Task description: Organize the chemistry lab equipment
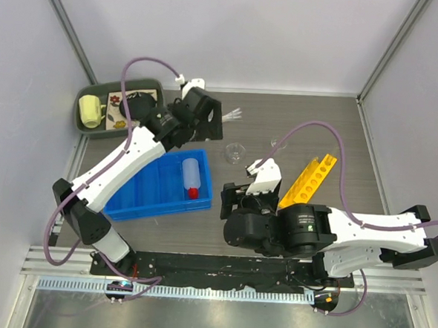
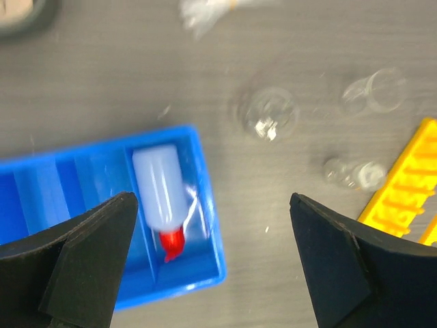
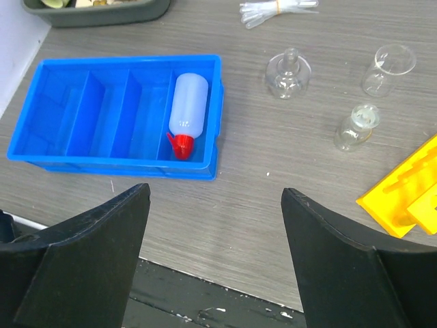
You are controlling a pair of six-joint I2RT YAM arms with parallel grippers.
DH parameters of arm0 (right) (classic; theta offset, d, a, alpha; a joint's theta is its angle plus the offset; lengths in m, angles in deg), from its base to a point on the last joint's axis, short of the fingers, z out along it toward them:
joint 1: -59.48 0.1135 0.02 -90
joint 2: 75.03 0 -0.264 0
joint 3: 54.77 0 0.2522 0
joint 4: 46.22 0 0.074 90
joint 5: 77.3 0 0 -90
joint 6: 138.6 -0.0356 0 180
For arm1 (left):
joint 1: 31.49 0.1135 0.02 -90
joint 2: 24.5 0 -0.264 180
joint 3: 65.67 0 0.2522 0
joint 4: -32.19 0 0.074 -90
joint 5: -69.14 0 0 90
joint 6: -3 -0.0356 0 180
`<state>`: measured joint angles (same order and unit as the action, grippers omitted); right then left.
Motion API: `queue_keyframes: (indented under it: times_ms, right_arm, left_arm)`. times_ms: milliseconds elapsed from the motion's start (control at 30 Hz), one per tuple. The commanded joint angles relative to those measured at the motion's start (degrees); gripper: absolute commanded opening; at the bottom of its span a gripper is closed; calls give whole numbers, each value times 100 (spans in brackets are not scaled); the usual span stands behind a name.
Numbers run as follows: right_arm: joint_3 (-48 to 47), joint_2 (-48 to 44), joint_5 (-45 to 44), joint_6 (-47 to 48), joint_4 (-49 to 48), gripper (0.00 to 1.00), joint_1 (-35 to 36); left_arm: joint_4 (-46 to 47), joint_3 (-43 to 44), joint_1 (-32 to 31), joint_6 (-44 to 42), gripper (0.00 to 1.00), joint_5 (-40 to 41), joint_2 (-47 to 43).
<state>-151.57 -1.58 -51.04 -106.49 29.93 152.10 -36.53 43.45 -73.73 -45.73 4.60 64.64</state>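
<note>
A white squeeze bottle (image 1: 191, 174) with a red cap (image 2: 172, 244) lies in the rightmost compartment of a blue bin (image 1: 146, 204). My left gripper (image 1: 203, 126) hovers open above the bin's far right corner, and nothing sits between its fingers (image 2: 102, 239). Three small clear containers (image 3: 288, 74) (image 3: 388, 68) (image 3: 356, 126) stand on the table right of the bin. A bundle of thin pipettes (image 1: 233, 114) lies beyond them. The long yellow rack (image 1: 307, 180) lies at the right. My right gripper (image 1: 235, 197) is open and empty over the near table, close to the rack.
A dark green tray (image 1: 146, 85) at the back left holds a yellow mug (image 1: 91, 110) and other items. The bin's (image 3: 130, 61) three left compartments hold nothing. Walls enclose the table at the left, back and right. A black strip runs along the near edge.
</note>
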Motion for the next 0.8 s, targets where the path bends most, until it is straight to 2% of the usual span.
queue_keyframes:
  times_ms: [0,133,233,267,367,600,767]
  right_arm:
    - [-238,-445,-499,119,45,83,-7]
    - [-484,-349,-437,296,246,83,-7]
    - [-599,-183,-349,340,440,84,-16]
    - [-590,-156,-340,348,458,84,-16]
    - [-415,-120,-165,252,493,84,-16]
    - [411,-279,432,612,-559,84,-59]
    - [386,-94,757,1006,-982,84,-226]
  left_arm:
    - [266,1019,233,-1472,99,-303,585]
    - [652,1652,566,-2621,100,-821,1506]
    - [601,2495,1005,-2914,100,-1427,2193]
    - [566,3028,1103,-3080,100,-1594,2691]
    - [434,3943,1332,-3519,100,-1859,3510]
    - [969,4500,1534,-4329,100,-2237,4513]
    - [1145,4519,1640,-4733,100,-2702,4972]
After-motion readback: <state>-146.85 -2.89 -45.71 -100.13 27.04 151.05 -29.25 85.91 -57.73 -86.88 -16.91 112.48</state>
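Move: The bundle of plastic pipettes lies about 25 cm ahead of my left hand, some 5 cm to its right and roughly 24 cm below. The glass piece stands about 12 cm nearer than the bundle and 4 cm to the right of it. The white bottle in the blue bin lies about 3 cm ahead of this hand and 4 cm to its left. From my right hand the bundle is some 44 cm ahead, 5 cm left and far below. I swing my empty left hand about 22 cm forward, out from over the blue bin to the pipette bundle, first lifting some 4 cm, then dropping about 15 cm. On the way I turn it nearly 30 degrees clockwise and roll its left side up a little, fingers staying wide open, and stop short of touching. My right hand bobs up 3 cm, then sinks about 6, still open. ##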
